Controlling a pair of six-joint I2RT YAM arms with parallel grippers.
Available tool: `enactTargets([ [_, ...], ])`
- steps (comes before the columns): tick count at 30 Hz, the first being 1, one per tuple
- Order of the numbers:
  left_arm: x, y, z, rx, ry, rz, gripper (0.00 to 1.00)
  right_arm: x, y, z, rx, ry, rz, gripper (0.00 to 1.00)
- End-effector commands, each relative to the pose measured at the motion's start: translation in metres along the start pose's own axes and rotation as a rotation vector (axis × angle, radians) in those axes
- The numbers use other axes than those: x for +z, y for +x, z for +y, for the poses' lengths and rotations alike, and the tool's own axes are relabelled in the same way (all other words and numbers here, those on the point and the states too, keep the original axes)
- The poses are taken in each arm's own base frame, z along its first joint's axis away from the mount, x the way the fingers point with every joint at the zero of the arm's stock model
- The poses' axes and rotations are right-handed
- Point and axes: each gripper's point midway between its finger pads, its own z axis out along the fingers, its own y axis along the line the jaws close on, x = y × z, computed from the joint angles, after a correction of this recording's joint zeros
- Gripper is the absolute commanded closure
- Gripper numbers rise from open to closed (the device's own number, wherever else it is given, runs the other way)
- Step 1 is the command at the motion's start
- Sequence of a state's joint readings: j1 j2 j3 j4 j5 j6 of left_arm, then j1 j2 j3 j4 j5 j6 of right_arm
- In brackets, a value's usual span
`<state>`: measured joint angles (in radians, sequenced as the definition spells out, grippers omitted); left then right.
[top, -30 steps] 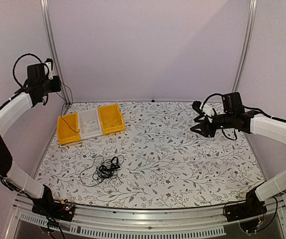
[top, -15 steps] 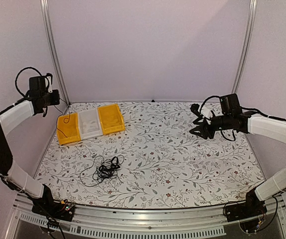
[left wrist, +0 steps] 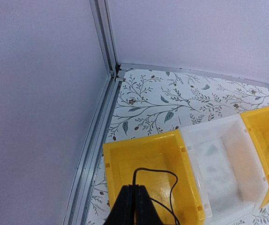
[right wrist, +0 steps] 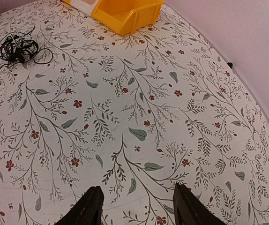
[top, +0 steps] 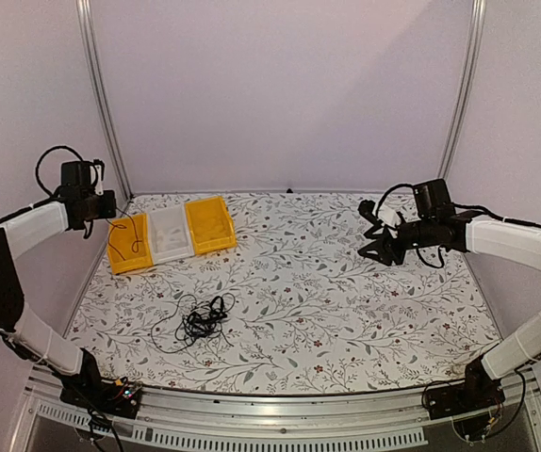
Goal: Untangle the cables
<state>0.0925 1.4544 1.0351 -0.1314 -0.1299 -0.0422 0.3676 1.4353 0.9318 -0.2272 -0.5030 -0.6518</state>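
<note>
A loose tangle of thin black cables (top: 201,320) lies on the floral table near the front left; it also shows far off in the right wrist view (right wrist: 16,48). My left gripper (left wrist: 134,188) is shut on one thin black cable (left wrist: 172,180) that loops down into the left yellow bin (left wrist: 120,161); in the top view the gripper (top: 101,209) hangs above that bin (top: 127,256). My right gripper (right wrist: 138,193) is open and empty, above bare table at the right (top: 384,247).
A clear bin (top: 170,235) and a second yellow bin (top: 210,224) stand beside the left yellow bin at the back left. Purple walls and metal frame posts (top: 101,94) close the back and sides.
My left gripper has come down toward the left yellow bin, with the cable in it. My right gripper has barely moved.
</note>
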Motion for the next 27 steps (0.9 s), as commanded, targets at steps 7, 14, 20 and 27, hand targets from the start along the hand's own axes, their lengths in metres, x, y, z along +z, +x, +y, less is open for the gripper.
enactTargets([
  [7,0.031,0.029,-0.016,-0.031,0.082,0.091,1.0,0.004,0.011,0.003,-0.003,-0.013,0.04,0.45],
  [14,0.059,0.056,-0.026,-0.074,0.1,0.203,1.0,0.007,0.016,0.004,-0.003,-0.02,0.054,0.44],
  [20,0.069,0.067,-0.03,-0.079,0.11,0.235,1.0,0.01,0.021,0.005,-0.002,-0.027,0.068,0.44],
  [27,0.076,0.082,-0.026,-0.095,0.077,0.288,1.0,0.011,0.022,0.005,-0.007,-0.025,0.075,0.44],
])
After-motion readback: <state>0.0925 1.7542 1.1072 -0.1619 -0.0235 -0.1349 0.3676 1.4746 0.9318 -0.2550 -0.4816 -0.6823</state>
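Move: The left hand, holding the cable, is above the left yellow box, whose middle lies about 4 cm ahead, 2 cm to the right and some 18 cm below. The white box stands roughly 8 cm ahead and 13 cm right, at the same depth, and the tangled cables some 18 cm back and 24 cm right. From the idle right hand the left yellow box is about 15 cm ahead, 60 cm left and 14 cm down. The left hand lowers the still-pinched cable about 10 cm into the left yellow box, edging forward, fingers tipping down. ##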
